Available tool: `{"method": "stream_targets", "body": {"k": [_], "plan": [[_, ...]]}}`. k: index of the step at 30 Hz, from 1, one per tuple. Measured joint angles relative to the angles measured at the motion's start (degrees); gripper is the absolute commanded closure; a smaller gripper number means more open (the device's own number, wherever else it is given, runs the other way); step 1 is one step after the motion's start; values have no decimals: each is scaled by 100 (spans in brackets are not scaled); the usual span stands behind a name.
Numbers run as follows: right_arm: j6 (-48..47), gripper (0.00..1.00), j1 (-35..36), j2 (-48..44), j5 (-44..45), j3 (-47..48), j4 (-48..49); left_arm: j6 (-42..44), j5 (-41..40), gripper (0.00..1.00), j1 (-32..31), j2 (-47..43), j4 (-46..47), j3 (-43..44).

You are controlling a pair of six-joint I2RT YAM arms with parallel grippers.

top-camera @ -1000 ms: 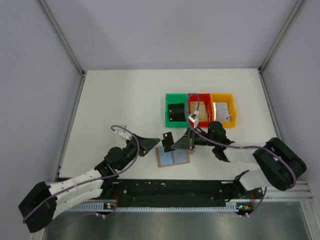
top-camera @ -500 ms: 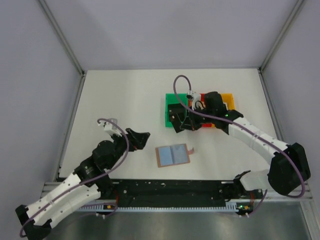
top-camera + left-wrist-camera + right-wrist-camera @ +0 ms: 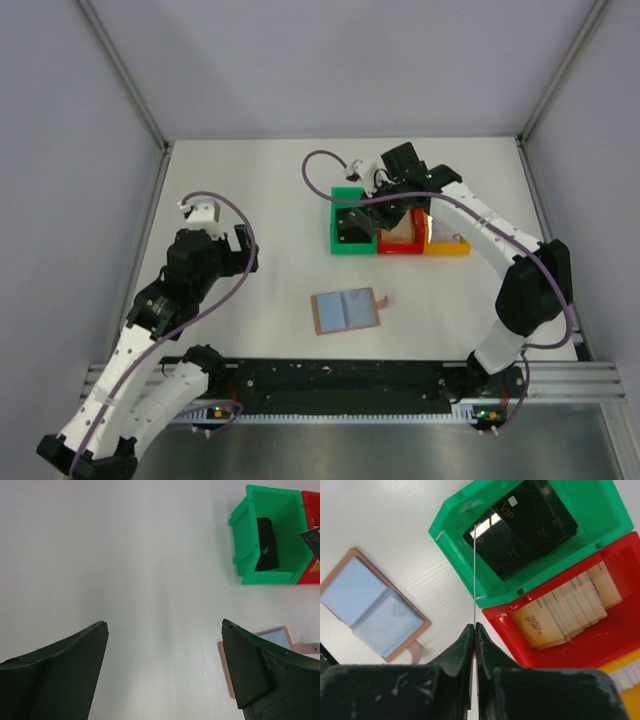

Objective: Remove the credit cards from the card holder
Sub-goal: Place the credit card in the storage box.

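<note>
The card holder lies open on the table, blue-grey inside up, brown tab at its right; it also shows in the right wrist view. My right gripper is shut on a thin dark credit card, seen edge-on, held over the near rim of the green bin. From above, the right gripper hangs over the green bin. Black credit cards lie inside that bin. My left gripper is open and holds nothing, left of the card holder and well apart from it; from above, the left gripper is over bare table.
A red bin with beige cards and a yellow bin stand in a row right of the green one. The enclosure's white walls surround the table. The arm bases and a black rail run along the near edge.
My right gripper has carried the card from just above the card holder up to the green bin. My left gripper has opened and pulled back to the left, away from the card holder.
</note>
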Motion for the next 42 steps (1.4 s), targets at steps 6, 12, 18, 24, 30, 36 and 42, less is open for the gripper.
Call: {"method": "stream_targets", "body": {"k": [6, 12, 18, 24, 30, 36, 42], "plan": [[-1078, 100, 2, 938, 282, 1032, -667, 514, -168, 1, 210, -649, 251, -393], [-1862, 100, 66, 1491, 466, 1517, -929, 719, -699, 1, 310, -1102, 343, -695], [-2426, 100, 317, 1797, 529, 1810, -1025, 800, -1084, 1, 343, -1283, 442, -748], [-2752, 100, 538, 2085, 468, 1875, -992, 800, -1198, 1, 396, -1287, 483, -752], [-2852, 100, 549, 2203, 358, 1869, -1067, 800, -1198, 1, 417, -1287, 487, -752], [-2885, 100, 505, 2221, 136, 1864, -1088, 800, -1196, 1, 444, -1287, 487, -754], [-2885, 100, 385, 2221, -164, 1735, -1038, 802, -1193, 1, 457, -1287, 490, -756]]}}
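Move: The right hand, holding a black card that sticks out beyond its tips, has the green section of the storage box about 7 cm ahead, 6 cm left and 12 cm below. The red section lies 7 cm ahead and 4 cm right; the open card holder is some 13 cm back and 8 cm left, both also about 12 cm down. From the left hand, the green section is about 16 cm ahead, 25 cm right and 19 cm below. Forward about 4.5 cm, then left and down with a slight draw back, the right hand brings the card over the near part of the green section, ending about 7 cm lower. Its wrist swings counter-clockwise some 30 degrees and points the fingers more steeply down; they stay shut on the card. The empty, wide-open left hand moves left, away from the box. ##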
